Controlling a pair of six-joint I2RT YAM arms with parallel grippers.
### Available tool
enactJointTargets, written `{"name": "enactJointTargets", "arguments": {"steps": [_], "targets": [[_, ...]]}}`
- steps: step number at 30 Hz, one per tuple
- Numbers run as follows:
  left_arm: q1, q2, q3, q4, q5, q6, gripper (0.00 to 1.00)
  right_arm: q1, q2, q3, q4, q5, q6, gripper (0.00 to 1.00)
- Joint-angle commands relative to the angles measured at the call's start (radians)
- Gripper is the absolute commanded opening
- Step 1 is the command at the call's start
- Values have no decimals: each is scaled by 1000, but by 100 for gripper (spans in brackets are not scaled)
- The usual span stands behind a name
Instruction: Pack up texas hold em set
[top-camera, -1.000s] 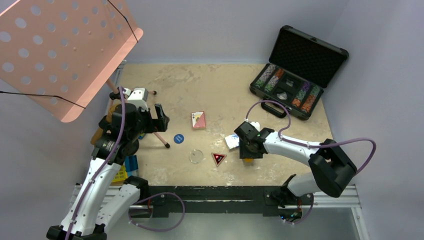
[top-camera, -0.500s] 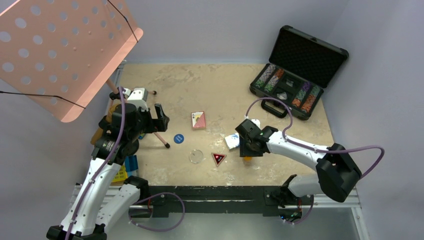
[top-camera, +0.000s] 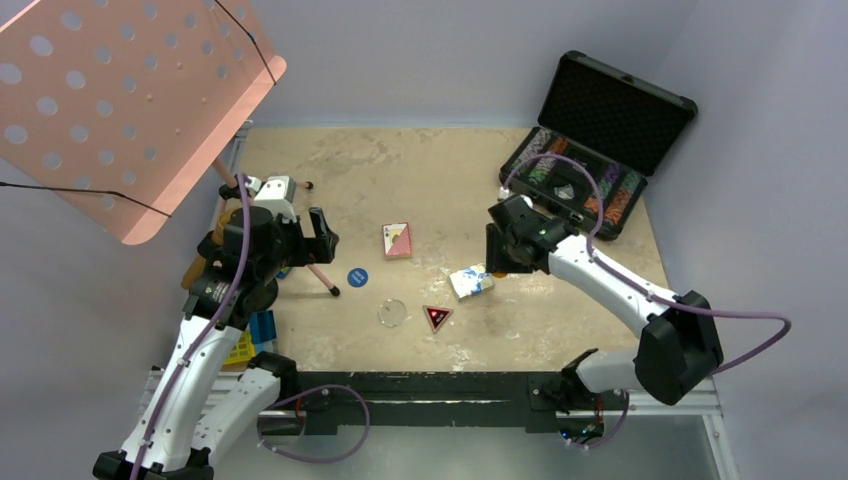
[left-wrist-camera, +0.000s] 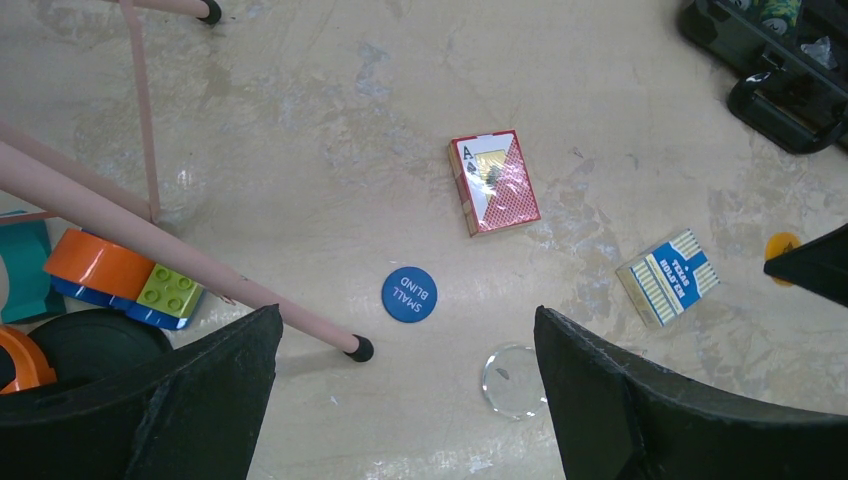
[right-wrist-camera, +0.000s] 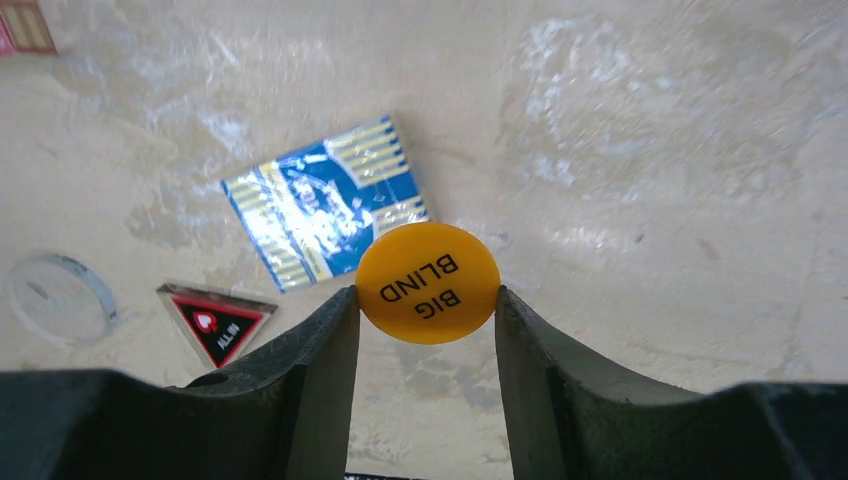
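The black briefcase (top-camera: 622, 108) stands open at the back right, rows of chips in its tray. My right gripper (right-wrist-camera: 428, 300) is shut on the orange "BIG BLIND" button (right-wrist-camera: 428, 283), held by its edges above the table. In the top view that gripper (top-camera: 497, 250) hangs just left of the case handle. Below it lie the blue deck (right-wrist-camera: 310, 215), the triangular marker (right-wrist-camera: 215, 322) and the clear button (right-wrist-camera: 60, 298). My left gripper (left-wrist-camera: 408, 400) is open high over the blue "SMALL BLIND" button (left-wrist-camera: 409, 294). The red deck (left-wrist-camera: 495, 182) lies mid-table.
A pink perforated music stand (top-camera: 120, 100) overhangs the left side; one of its legs (left-wrist-camera: 200, 270) ends near the blue button. Coloured toy blocks (left-wrist-camera: 170, 290) and yellow and blue crates (top-camera: 250, 335) sit at the left edge.
My right gripper has carried the orange button up from the table's front and away towards the briefcase, passing the blue deck. The left arm has not moved.
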Motion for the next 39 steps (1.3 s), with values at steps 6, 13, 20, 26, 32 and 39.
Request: {"name": "enactJointTargets", "arguments": {"steps": [6,13,20,26,32,39], "targets": [[6,5,-3,27,2,-15,100,-314,206,299,38,13,-268,40],[6,4,-2,24,-14,-10,100,-485,448,590,33,-23,-348,40],[6,9,0,21,-25,-6,100,-591,636,770,12,-32,-377,39],[6,9,-1,20,-22,-6,100,-661,692,799,34,-41,-393,39],[6,12,1,23,-18,-6,100,-682,729,817,33,-49,-409,39],[6,9,1,21,-19,-5,100,-685,770,847,27,-74,-421,39]]}}
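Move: The right hand, holding the orange BIG BLIND chip, is bound for the near compartment of the open case, about 25 cm ahead, 21 cm to its right and 4 cm lower. The case handle lies roughly 20 cm ahead and 16 cm right, the purple chip stack some 9 cm to the right of the compartment and 3 cm farther out; the Texas Hold'em box is about 4 cm ahead, 5 cm left. From the left hand the compartment is some 26 cm ahead, 64 cm right. Keeping its pinch on the edges of the BIG BLIND chip, the right hand sweeps it forward and to the right, about 25 cm out and 21 cm across, to above the case's near compartment. It first climbs a few centimetres, then, with the forward reach nearly done, sinks about 5 cm while still going right, turning some 20 degrees clockwise on the way. ##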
